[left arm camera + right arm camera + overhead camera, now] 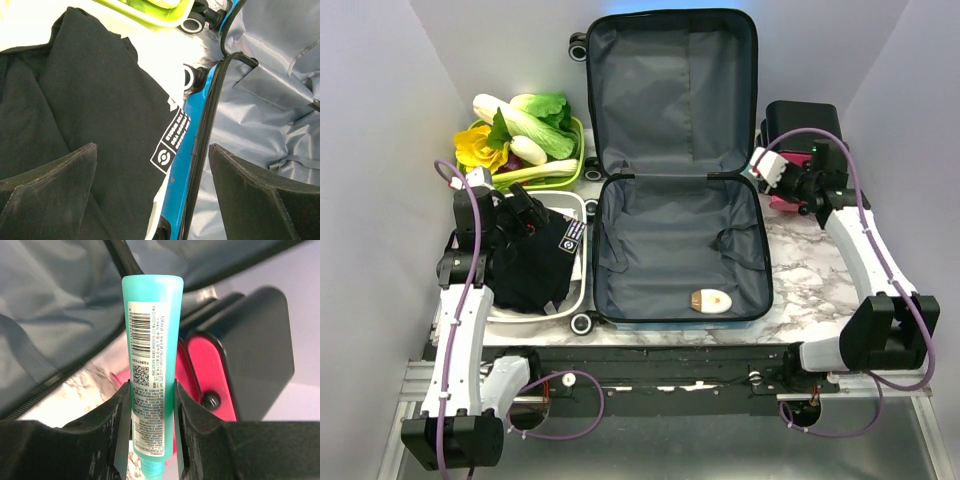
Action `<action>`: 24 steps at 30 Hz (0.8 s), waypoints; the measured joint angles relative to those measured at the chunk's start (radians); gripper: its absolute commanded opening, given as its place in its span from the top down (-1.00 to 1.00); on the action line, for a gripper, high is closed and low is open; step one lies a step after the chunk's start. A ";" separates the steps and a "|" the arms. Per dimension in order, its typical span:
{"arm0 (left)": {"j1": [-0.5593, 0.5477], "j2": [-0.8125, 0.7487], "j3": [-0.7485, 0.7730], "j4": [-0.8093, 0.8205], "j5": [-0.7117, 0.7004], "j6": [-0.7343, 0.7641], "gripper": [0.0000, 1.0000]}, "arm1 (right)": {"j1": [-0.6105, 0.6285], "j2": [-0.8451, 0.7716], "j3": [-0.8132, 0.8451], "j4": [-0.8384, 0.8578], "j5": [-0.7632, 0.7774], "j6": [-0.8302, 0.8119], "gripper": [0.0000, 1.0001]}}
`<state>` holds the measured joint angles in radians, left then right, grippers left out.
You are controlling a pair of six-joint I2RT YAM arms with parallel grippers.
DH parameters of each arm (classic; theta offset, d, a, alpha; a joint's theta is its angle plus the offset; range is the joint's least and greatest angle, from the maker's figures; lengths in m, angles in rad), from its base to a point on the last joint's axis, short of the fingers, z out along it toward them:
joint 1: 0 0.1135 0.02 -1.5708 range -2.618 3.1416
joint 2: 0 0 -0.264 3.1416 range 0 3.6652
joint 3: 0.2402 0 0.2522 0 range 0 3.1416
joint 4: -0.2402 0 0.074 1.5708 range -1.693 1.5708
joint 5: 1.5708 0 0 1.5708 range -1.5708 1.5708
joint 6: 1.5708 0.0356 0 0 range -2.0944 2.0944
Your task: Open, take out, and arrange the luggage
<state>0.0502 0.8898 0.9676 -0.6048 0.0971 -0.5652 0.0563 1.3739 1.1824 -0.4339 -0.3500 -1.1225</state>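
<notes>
The blue luggage (680, 240) lies open mid-table, its lid leaning back and its grey lining bare. A small oval brown-and-white item (710, 300) rests in the near half. My left gripper (525, 215) hangs open over a black garment (90, 100), beside the luggage's blue edge (192, 135), with nothing between its fingers. My right gripper (151, 387) is shut on a teal tube (152, 330), which stands upright between the pads. It hovers right of the luggage, in front of a black box (255, 355) with a pink drawer (210, 375).
The black garment (530, 265) fills a white tray (575, 205) left of the luggage. Behind it stands a green basket (577, 150) of toy vegetables. The black box (803, 125) sits at the back right. Marble tabletop (810, 280) shows at the right.
</notes>
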 measured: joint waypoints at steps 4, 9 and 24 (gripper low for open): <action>0.000 0.013 0.026 -0.026 -0.024 0.000 -0.98 | -0.116 0.050 0.012 0.023 -0.034 -0.045 0.92; 0.000 0.059 0.078 -0.054 -0.061 0.000 -0.98 | -0.185 0.196 0.090 0.032 -0.075 -0.103 0.92; 0.000 0.109 0.171 -0.147 -0.177 0.015 -0.98 | -0.229 0.381 0.206 0.037 -0.035 -0.241 0.85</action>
<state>0.0502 0.9989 1.1385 -0.7521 -0.0799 -0.5503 -0.1726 1.7550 1.3880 -0.3969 -0.3851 -1.3640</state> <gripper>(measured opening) 0.988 0.412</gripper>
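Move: I hold the teal tube in my right hand, and the open pink drawer is about 4 cm ahead of it, 4 cm to its right and 16 cm below. The drawer box stands behind that drawer, roughly 12 cm ahead of my right hand, 4 cm right and 14 cm down. The open suitcase's lower half is some 10 cm back and 21 cm left. From my left hand, the drawer is about 15 cm ahead and 54 cm right, 18 cm lower. Still pinching the teal tube, I swing my right hand about 10 cm right and 8 cm forward while sinking some 6 cm, away from the suitcase and in close above the open drawer, rolling its left side down slightly; the forward reach ends before the rightward drift. My open left hand eases about 3 cm left over the black clothing, turning slightly counter-clockwise. ##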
